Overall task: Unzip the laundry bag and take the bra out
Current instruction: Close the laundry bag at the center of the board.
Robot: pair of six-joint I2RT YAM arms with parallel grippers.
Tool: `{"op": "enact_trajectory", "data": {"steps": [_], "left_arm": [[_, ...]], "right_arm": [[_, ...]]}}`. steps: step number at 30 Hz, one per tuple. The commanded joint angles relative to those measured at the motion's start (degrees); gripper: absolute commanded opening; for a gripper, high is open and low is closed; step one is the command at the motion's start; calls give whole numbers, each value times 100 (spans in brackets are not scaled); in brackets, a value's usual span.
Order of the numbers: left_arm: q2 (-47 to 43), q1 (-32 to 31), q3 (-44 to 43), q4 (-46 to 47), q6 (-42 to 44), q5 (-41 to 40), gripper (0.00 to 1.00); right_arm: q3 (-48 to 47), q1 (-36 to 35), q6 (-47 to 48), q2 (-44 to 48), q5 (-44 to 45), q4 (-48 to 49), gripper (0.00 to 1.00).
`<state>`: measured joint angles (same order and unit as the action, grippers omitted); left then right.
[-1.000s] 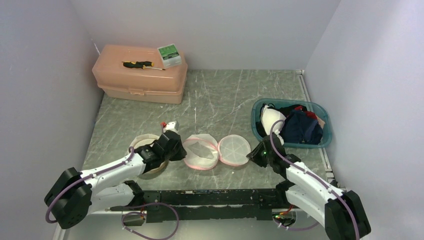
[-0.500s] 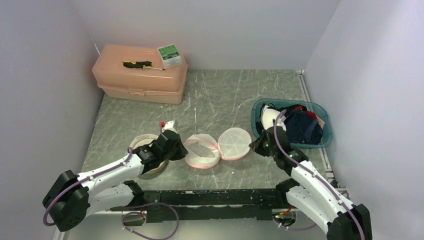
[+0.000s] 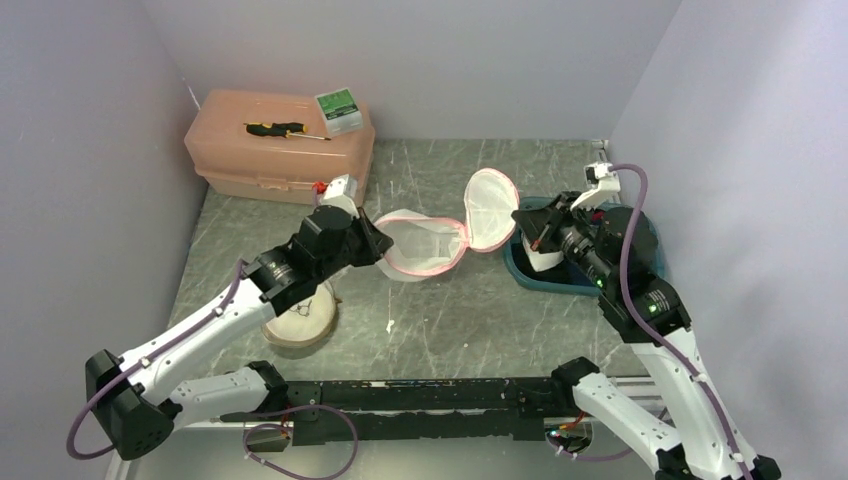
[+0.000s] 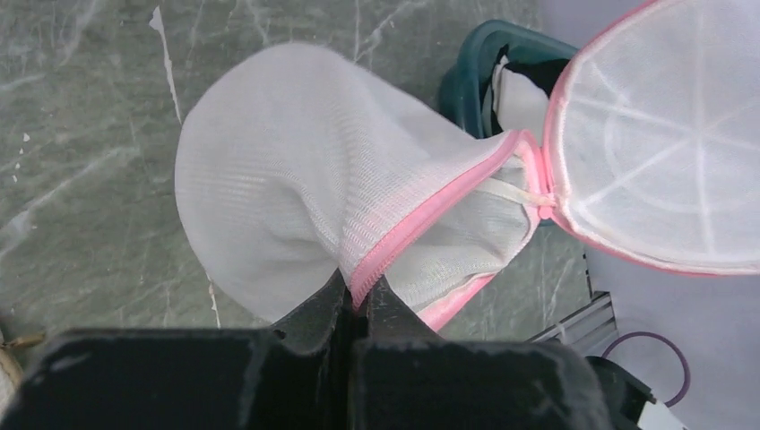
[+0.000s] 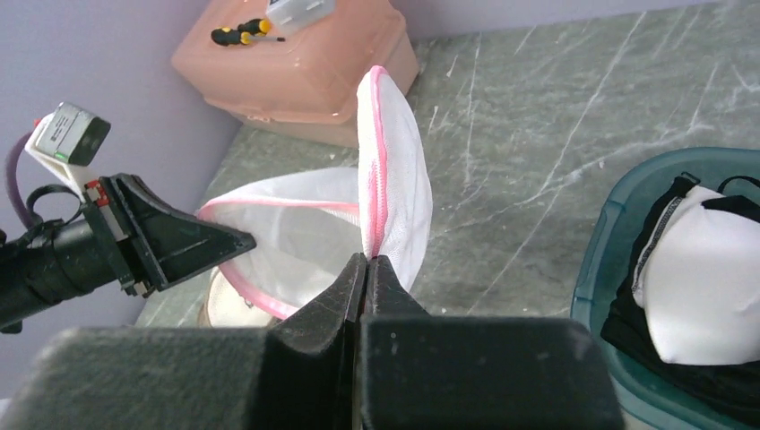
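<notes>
The white mesh laundry bag point(image 3: 425, 245) with a pink zip rim hangs open above the table, its round lid point(image 3: 490, 205) swung up to the right. My left gripper point(image 3: 378, 243) is shut on the bag's pink rim point(image 4: 421, 228) at its left side. My right gripper point(image 3: 520, 218) is shut on the lid's pink edge point(image 5: 378, 179). I see only mesh inside the bag point(image 5: 296, 224). A beige round flat-topped thing point(image 3: 300, 320) lies on the table under my left arm. A white bra cup point(image 5: 708, 278) lies in the teal basket.
The teal basket point(image 3: 520, 268) of dark clothes stands at the right, under my right arm. A peach toolbox point(image 3: 280, 160) with a screwdriver point(image 3: 275, 129) and a small green box point(image 3: 338, 110) sits at the back left. Walls close in on both sides.
Both grippers have risen and moved toward the back, lifting the bag off the table. The lid now stands up on edge. The beige thing stays on the table.
</notes>
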<state>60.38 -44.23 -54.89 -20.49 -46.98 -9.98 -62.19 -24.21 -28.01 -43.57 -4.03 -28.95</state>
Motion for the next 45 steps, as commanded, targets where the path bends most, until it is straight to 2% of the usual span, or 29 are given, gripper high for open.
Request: {"op": "enact_trajectory", "data": {"steps": [1, 5, 7, 13, 15, 21, 25, 28, 34, 40, 43, 45], "left_arm": [[370, 13, 67, -522, 31, -49, 3], [853, 37, 714, -159, -295, 292, 3], [1108, 61, 888, 16, -372, 506, 3], [1170, 72, 499, -189, -205, 506, 5], [1104, 77, 348, -344, -57, 441, 13], [920, 73, 146, -1050, 427, 27, 59], [730, 81, 148, -1232, 832, -252, 76], [740, 105, 64, -1184, 1135, -254, 77], [999, 83, -333, -1259, 1921, 426, 77], [569, 29, -91, -1079, 2465, 811, 81], [665, 20, -7, -1138, 2580, 888, 78], [866, 21, 11, -1194, 2570, 910, 72]], "right_arm": [[228, -29, 188, 4, -116, -15, 0], [857, -101, 91, -26, -334, 360, 0], [932, -264, 154, -104, -83, 310, 0], [514, -763, 331, -318, 586, 217, 0], [378, -896, 377, -455, 694, 137, 0], [209, -1035, 547, -716, 735, -183, 0], [72, -1050, 679, -741, 661, -394, 0], [-36, -1057, 741, -773, 615, -517, 0], [-98, -1054, 751, -836, 536, -581, 0], [-102, -1059, 784, -828, 570, -595, 0], [-100, -1055, 801, -852, 545, -582, 0], [-104, -1059, 805, -870, 512, -562, 0]]}}
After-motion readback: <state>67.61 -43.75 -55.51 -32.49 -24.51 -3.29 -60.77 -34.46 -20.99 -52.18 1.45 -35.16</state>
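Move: Both hands already hold the raised laundry bag: the left pinches the rim of its open mouth, the right the lid's free edge. The mouth's middle lies some 8 cm right of the left hand, level ahead and about 5 cm below. The round white case is about 20 cm left of the left hand, 8 cm back and 21 cm below. From the right hand the mouth's middle is roughly 17 cm left, 1 cm out and 15 cm below; the teal basket is 18 cm right, 9 cm ahead, 30 cm below. The left fingers keep their pinch on the rim while that hand swiftly sinks some 16 cm, easing back slightly, then open wide to let go; the hand rises again by about 8 cm, its left side rolling up some 25 degrees and turning a little clockwise. The right hand keeps the lid edge shut in its fingers, sinking about 8 cm and easing left towards the bag mouth, then holds still there. ##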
